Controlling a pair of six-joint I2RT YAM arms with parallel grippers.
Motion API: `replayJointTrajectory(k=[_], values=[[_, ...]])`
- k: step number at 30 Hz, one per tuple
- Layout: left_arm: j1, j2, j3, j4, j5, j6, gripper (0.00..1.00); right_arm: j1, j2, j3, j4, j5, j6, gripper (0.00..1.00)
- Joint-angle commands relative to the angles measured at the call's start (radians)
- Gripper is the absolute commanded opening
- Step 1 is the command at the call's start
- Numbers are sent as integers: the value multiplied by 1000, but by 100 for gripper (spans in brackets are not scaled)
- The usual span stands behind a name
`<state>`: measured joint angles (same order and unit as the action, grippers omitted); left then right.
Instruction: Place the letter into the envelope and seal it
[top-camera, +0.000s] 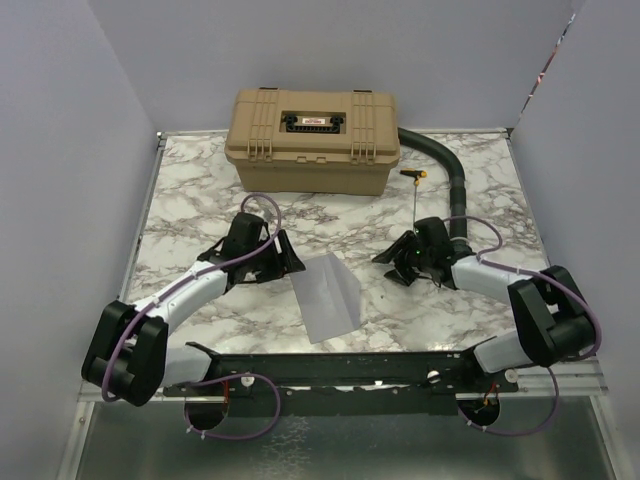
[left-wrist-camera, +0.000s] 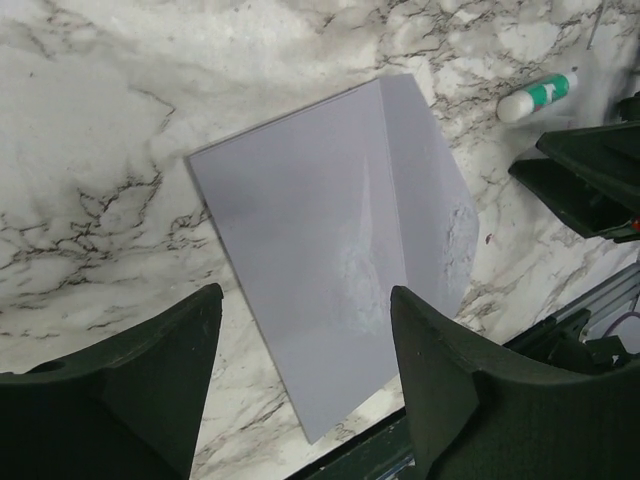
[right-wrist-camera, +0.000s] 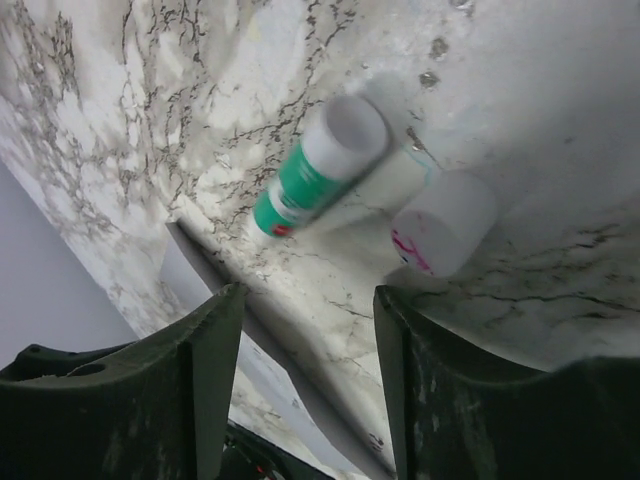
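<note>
The grey-lavender envelope (top-camera: 329, 296) sits folded on the marble table between the two arms. In the left wrist view the envelope (left-wrist-camera: 320, 260) has a crease down its right side, and a whitish smear sits beside that crease. My left gripper (top-camera: 287, 262) hovers at its left edge, open and empty (left-wrist-camera: 305, 296). To the right of the envelope my right gripper (top-camera: 396, 262) stands open (right-wrist-camera: 308, 292) over a green-labelled glue stick (right-wrist-camera: 318, 168) and a white cap (right-wrist-camera: 445, 222), both on the table. The letter is out of view.
A tan hard case (top-camera: 315, 140) stands shut at the back of the table. A black corrugated hose (top-camera: 445, 170) curves in from the back right, with a thin yellow-tipped rod (top-camera: 415, 180) beside it. The glue stick (left-wrist-camera: 537, 96) lies just right of the envelope.
</note>
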<state>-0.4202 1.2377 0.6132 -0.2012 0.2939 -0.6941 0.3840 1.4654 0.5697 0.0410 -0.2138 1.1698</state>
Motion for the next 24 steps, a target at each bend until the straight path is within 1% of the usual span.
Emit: replayJointTrajectory(k=[1, 3, 5, 8, 10, 11, 14, 18, 21, 24], values=[[-1, 39, 74, 3, 43, 10, 67, -7, -79, -13, -125, 71, -2, 59], [-3, 57, 75, 17, 47, 8, 65, -7, -131, -24, -148, 80, -22, 59], [-6, 81, 73, 34, 56, 0, 58, -7, -181, -34, -157, 79, -52, 55], [-19, 127, 76, 78, 70, -22, 46, -7, -215, -36, -156, 39, -121, 36], [-34, 159, 75, 100, 57, -32, 41, -7, -208, -37, -135, 3, -168, 27], [-44, 173, 74, 106, 44, -35, 39, -7, -198, -38, -117, -25, -185, 24], [-67, 221, 68, 115, 17, -42, 34, 8, -147, -23, -86, -68, -217, 19], [-80, 263, 35, 115, -31, -70, 23, 60, -67, 8, -79, -55, -235, 17], [-81, 272, 5, 114, -66, -85, 19, 81, -6, 9, -53, -51, -228, 16], [-81, 282, -16, 114, -83, -90, 17, 105, 51, 9, 13, -86, -225, 14]])
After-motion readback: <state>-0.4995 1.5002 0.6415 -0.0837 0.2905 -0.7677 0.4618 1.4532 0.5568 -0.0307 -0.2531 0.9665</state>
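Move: The envelope's middle lies about 9 cm to the right of my left hand, 3 cm nearer my base and 7 cm below. For my right hand the middle of its flap is some 7 cm to the left and 5 cm back, 2 cm lower. The glue stick sits roughly 3 cm ahead of my right hand, with its cap about 2 cm ahead and 2 cm right. I leave the glue stick and cap with my right hand: lift it about 3.5 cm, then bring it back and down to the flap's outer edge, turning some 15 degrees counter-clockwise. My left hand, after a small rise forward, sinks about 6 cm while easing right, to just over the envelope's left side. Both hands nearly shut their fingers. ##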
